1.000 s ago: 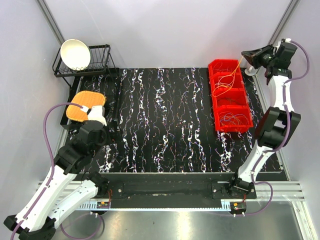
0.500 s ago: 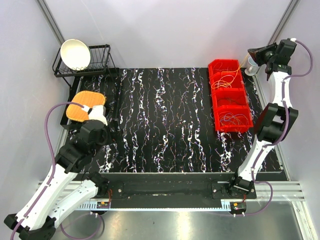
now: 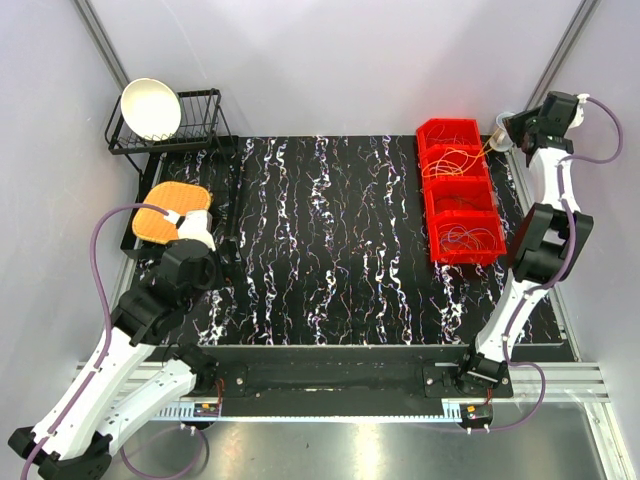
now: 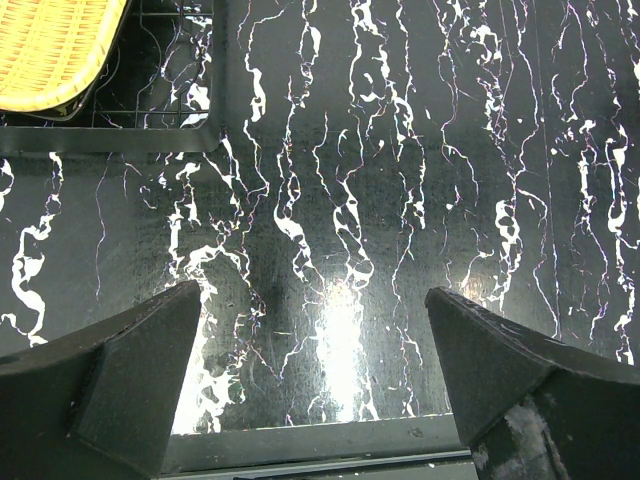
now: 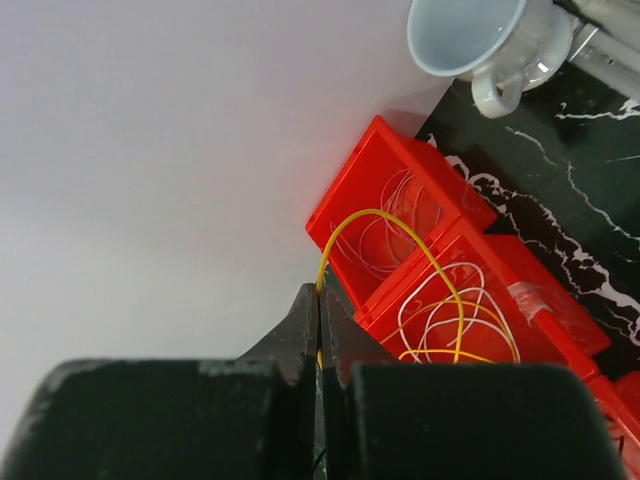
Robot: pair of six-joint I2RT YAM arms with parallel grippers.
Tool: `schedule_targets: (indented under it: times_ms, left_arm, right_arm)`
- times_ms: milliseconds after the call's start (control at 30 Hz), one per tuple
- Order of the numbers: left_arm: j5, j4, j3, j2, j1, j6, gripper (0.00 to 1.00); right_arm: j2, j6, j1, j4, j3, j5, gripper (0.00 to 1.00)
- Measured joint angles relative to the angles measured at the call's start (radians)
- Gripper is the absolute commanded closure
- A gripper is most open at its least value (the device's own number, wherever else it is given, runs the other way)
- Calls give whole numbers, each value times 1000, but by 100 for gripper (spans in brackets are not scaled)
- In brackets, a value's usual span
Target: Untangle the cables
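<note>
The cables [image 3: 462,165] lie as thin loops in a row of red bins [image 3: 428,195] at the back right. White, yellow and orange strands show in them. My right gripper [image 5: 319,292] is shut on a yellow cable [image 5: 440,285], which arcs from its tips down into the second bin [image 5: 585,325]. In the top view this gripper [image 3: 512,130] hangs beyond the bins' far right corner. My left gripper [image 4: 312,290] is open and empty over the marbled mat [image 4: 400,180], at the left side [image 3: 197,228].
A white cup [image 5: 465,35] stands on the mat to the right of the bins' far end. At the back left a black dish rack [image 3: 200,130] holds a white bowl [image 3: 151,108]. A yellow woven basket [image 3: 170,210] sits on a black wire tray [image 4: 215,100] just beyond my left gripper.
My right gripper has swung right and turned, drawing the yellow cable with it; the loop over the bins is now lower and slacker. The left arm has not moved.
</note>
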Motion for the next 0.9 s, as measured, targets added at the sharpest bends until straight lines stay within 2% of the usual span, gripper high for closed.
schedule_targets:
  times_ms: [367, 667, 900]
  left_arm:
    - [0, 0, 0, 0, 0, 0, 1]
    - [0, 0, 0, -8, 0, 0, 1]
    - [0, 0, 0, -8, 0, 0, 1]
  right_arm:
    - [0, -126, 67, 93, -19, 173, 100]
    - [-4, -322, 138, 265, -215, 288, 100]
    - [-10, -477, 214, 365, -282, 336, 100]
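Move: The second compartment from the back of the red box, where the yellow cable's loops already hang, lies about 9 cm left of my right hand, 2 cm ahead and some 20 cm below. From that hand the mug stands roughly 9 cm ahead, 6 cm right and 18 cm lower; the back compartment with the pink cable is about 12 cm ahead, 10 cm left and 20 cm down. From my left hand the second compartment is some 42 cm ahead, 58 cm right and 17 cm below. Keeping the yellow cable's end pinched in shut fingers, I ease my right hand slightly forward, then sink about 6 cm while swinging nearly as far left, away from the mug and in towards the second compartment. All the way I roll the wrist some 30 degrees so its left side dips. ##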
